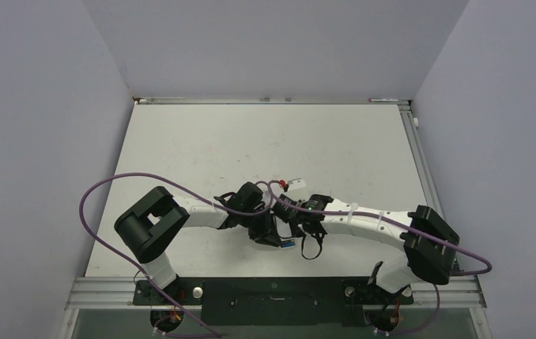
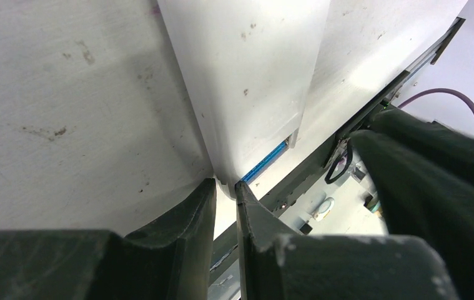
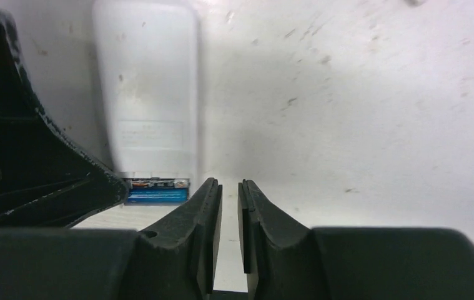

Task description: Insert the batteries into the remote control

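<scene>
The white remote control point(image 2: 246, 81) lies back up on the table, also in the right wrist view point(image 3: 147, 81). At its near end the open compartment holds the blue battery point(image 3: 156, 196) with the dark battery point(image 3: 157, 184) beside it. The blue one also shows in the left wrist view point(image 2: 263, 162) and the top view point(image 1: 289, 245). My left gripper point(image 2: 225, 186) is nearly shut with nothing gripped, its tips at the remote's compartment-end corner. My right gripper point(image 3: 230, 184) is shut and empty over bare table, just right of the compartment. In the top view both grippers hide most of the remote.
A small white piece point(image 1: 295, 183) with a red bit beside it is attached to my right wrist, just behind the two grippers. The table's front rail point(image 2: 296, 181) runs close to the remote's near end. Purple cables point(image 1: 95, 205) loop over the arms.
</scene>
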Motion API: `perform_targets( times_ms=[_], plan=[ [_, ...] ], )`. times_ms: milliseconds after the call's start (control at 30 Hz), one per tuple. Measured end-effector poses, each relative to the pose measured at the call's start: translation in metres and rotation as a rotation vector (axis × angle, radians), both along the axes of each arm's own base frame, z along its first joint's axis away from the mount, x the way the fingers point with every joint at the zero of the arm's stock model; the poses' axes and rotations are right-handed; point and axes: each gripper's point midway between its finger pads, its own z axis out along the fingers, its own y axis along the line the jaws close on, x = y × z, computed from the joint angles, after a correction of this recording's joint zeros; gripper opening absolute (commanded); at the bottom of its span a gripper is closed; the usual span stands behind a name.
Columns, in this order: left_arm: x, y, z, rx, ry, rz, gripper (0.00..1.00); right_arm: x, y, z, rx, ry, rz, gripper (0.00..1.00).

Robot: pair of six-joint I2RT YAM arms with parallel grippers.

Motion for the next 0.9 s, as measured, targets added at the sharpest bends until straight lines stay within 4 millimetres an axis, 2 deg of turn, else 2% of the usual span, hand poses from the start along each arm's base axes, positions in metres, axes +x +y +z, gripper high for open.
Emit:
perform_targets(
  times_ms=[133,333,433,567,733,900],
  plan=[
    [0.0,0.001,0.0,0.002,-0.006,-0.005,0.15,0.02,-0.014,0.027,0.057,-0.052,-0.057,0.27],
    [0.0,0.004,0.002,0.029,-0.011,-0.014,0.24,0.051,-0.043,0.047,0.07,-0.11,-0.129,0.47],
    [0.002,0.006,0.009,0.04,-0.028,-0.019,0.3,0.068,-0.06,0.049,0.056,-0.12,-0.15,0.54],
    [0.005,0.005,0.02,0.039,-0.058,-0.027,0.33,0.088,-0.076,0.051,0.052,-0.115,-0.147,0.68],
    [0.006,0.008,0.034,0.039,-0.089,-0.036,0.36,0.112,-0.079,0.049,0.059,-0.113,-0.085,0.77],
    [0.003,0.014,0.047,0.04,-0.115,-0.05,0.37,0.124,-0.078,0.031,0.09,-0.05,0.012,0.8]
  ],
)
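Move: The battery cover lies flat on the table about 16 cm ahead of the right hand, 9 cm to its right and 4 cm below. The remote's battery bay, both batteries in it, is roughly 2 cm back, 4 cm left and 3 cm down from that hand. From the left hand, the bay is about 2 cm to the right, level fore and aft and 1 cm lower, while the cover is some 16 cm ahead, 14 cm right and 2 cm below. Towards the loose battery cover goes the right hand, leaving the remote: about 13 cm forward and 7 cm right, rising some 5 cm at first, then running straight forward and sinking a little while its fingers spread wide. The left fingertips come free of the remote's battery end, lifting about 5 cm and parting somewhat. ##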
